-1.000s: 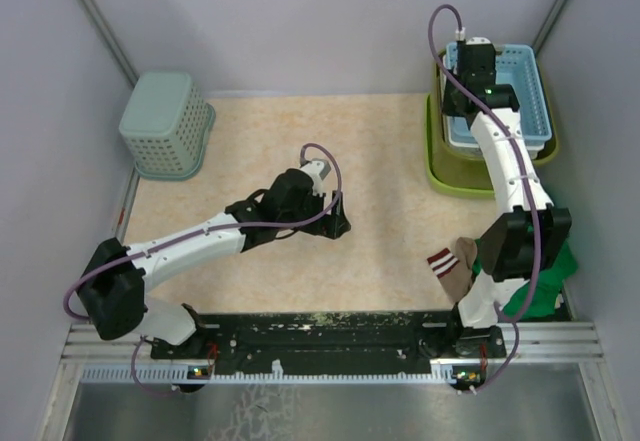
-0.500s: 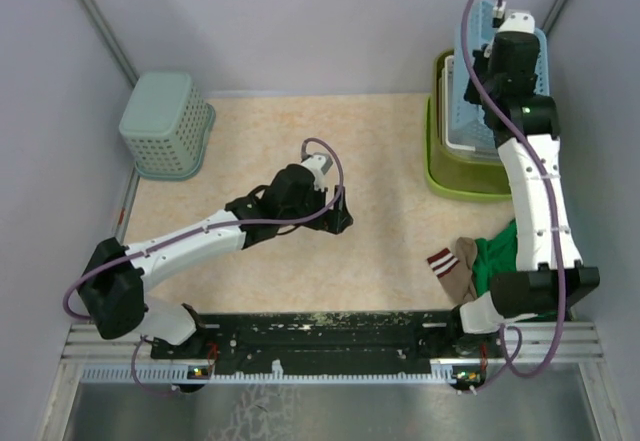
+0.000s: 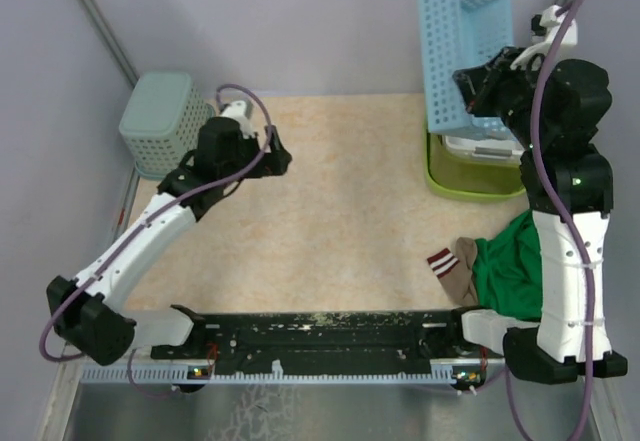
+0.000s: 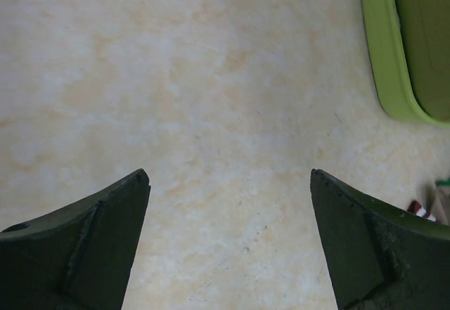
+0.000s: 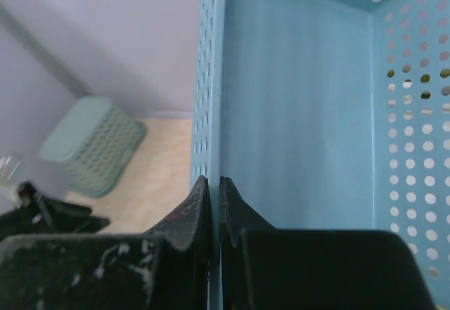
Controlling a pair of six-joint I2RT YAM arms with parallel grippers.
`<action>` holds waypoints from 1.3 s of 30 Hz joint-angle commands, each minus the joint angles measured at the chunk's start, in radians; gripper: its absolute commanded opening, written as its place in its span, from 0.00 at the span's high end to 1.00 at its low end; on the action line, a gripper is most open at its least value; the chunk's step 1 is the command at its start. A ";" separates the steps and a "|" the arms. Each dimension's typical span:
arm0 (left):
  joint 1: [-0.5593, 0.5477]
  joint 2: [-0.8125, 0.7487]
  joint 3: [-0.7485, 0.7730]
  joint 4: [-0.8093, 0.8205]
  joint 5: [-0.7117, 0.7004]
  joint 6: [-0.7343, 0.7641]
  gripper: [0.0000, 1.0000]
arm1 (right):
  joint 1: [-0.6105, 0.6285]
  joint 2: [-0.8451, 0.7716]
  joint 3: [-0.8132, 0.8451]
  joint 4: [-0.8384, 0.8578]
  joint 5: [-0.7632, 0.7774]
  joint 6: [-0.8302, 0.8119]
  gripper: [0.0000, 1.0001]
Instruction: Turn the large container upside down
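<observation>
The large container [image 3: 452,183], a lime-green tub, stands upright at the back right; its rim [image 4: 391,57] shows in the left wrist view. A white basket [image 3: 482,145] still sits inside it. My right gripper [image 3: 472,89] is shut on the side wall of a light blue perforated basket [image 3: 455,41], held tipped on end above the tub. In the right wrist view the jaws [image 5: 214,181] pinch that blue wall [image 5: 295,113]. My left gripper [image 3: 279,151] hangs open over bare table [image 4: 228,173], left of the tub and holding nothing.
An upturned teal perforated basket [image 3: 165,126] stands at the back left, close to the left arm. A green cloth [image 3: 510,266] and a striped sock [image 3: 448,266] lie at the front right by the right arm's base. Walls enclose the table.
The right gripper has lifted the blue basket out of the large container and tipped it on end. The left arm has swung to the back left and opened a little wider.
</observation>
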 commanded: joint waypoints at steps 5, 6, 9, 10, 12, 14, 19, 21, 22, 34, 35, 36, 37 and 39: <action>0.155 -0.189 0.006 -0.113 -0.195 -0.120 0.00 | 0.339 0.047 -0.173 0.327 -0.234 0.250 1.00; 0.162 -0.218 -0.018 -0.104 -0.208 -0.146 0.00 | 0.369 0.058 -0.206 0.364 -0.227 0.280 1.00; 0.173 -0.315 -0.076 -0.073 -0.247 -0.187 0.01 | 0.423 0.086 -0.331 0.515 -0.240 0.398 1.00; 0.173 -0.343 -0.083 -0.080 -0.280 -0.205 0.01 | 0.437 0.097 -0.377 0.576 -0.244 0.445 1.00; 0.173 -0.399 -0.088 -0.111 -0.361 -0.249 0.01 | 0.464 0.123 -0.453 0.683 -0.244 0.518 1.00; 0.173 -0.447 -0.092 -0.150 -0.443 -0.312 0.01 | 0.486 0.157 -0.511 0.769 -0.222 0.594 1.00; 0.173 -0.554 -0.181 -0.096 -0.478 -0.354 0.02 | 0.507 0.267 -0.626 1.105 -0.267 0.837 1.00; 0.173 -0.562 -0.183 -0.090 -0.476 -0.341 0.02 | 0.507 0.299 -0.658 1.218 -0.267 0.917 1.00; 0.173 -0.557 -0.177 -0.095 -0.472 -0.333 0.02 | 0.507 0.311 -0.672 1.251 -0.260 0.952 1.00; 0.173 -0.501 -0.148 -0.108 -0.418 -0.293 0.02 | 0.552 0.570 -0.742 1.684 -0.274 1.402 1.00; 0.173 -0.502 -0.146 -0.112 -0.424 -0.293 0.02 | 0.560 0.580 -0.742 1.687 -0.267 1.415 1.00; 0.174 -0.504 -0.146 -0.114 -0.428 -0.292 0.02 | 0.566 0.590 -0.748 1.693 -0.260 1.427 1.00; 0.173 -0.508 -0.146 -0.117 -0.435 -0.291 0.02 | 0.573 0.598 -0.751 1.699 -0.252 1.438 1.00; 0.173 -0.520 -0.148 -0.120 -0.445 -0.289 0.02 | 0.579 0.611 -0.765 1.707 -0.239 1.449 1.00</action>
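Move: The right hand already pinches the blue basket's rim. The open table spot it heads for lies about 38 cm left, 8 cm ahead and some 50 cm below; the upturned grey-green basket is about 67 cm left, 18 cm ahead, and the olive bin 18 cm right, 14 cm ahead, both about 38 cm down. From the left hand that spot is roughly 5 cm left, 4 cm ahead and 25 cm below. Right hand carries the pinched blue basket 33 cm left, 23 down, rolling it over; left hand withdraws left. ##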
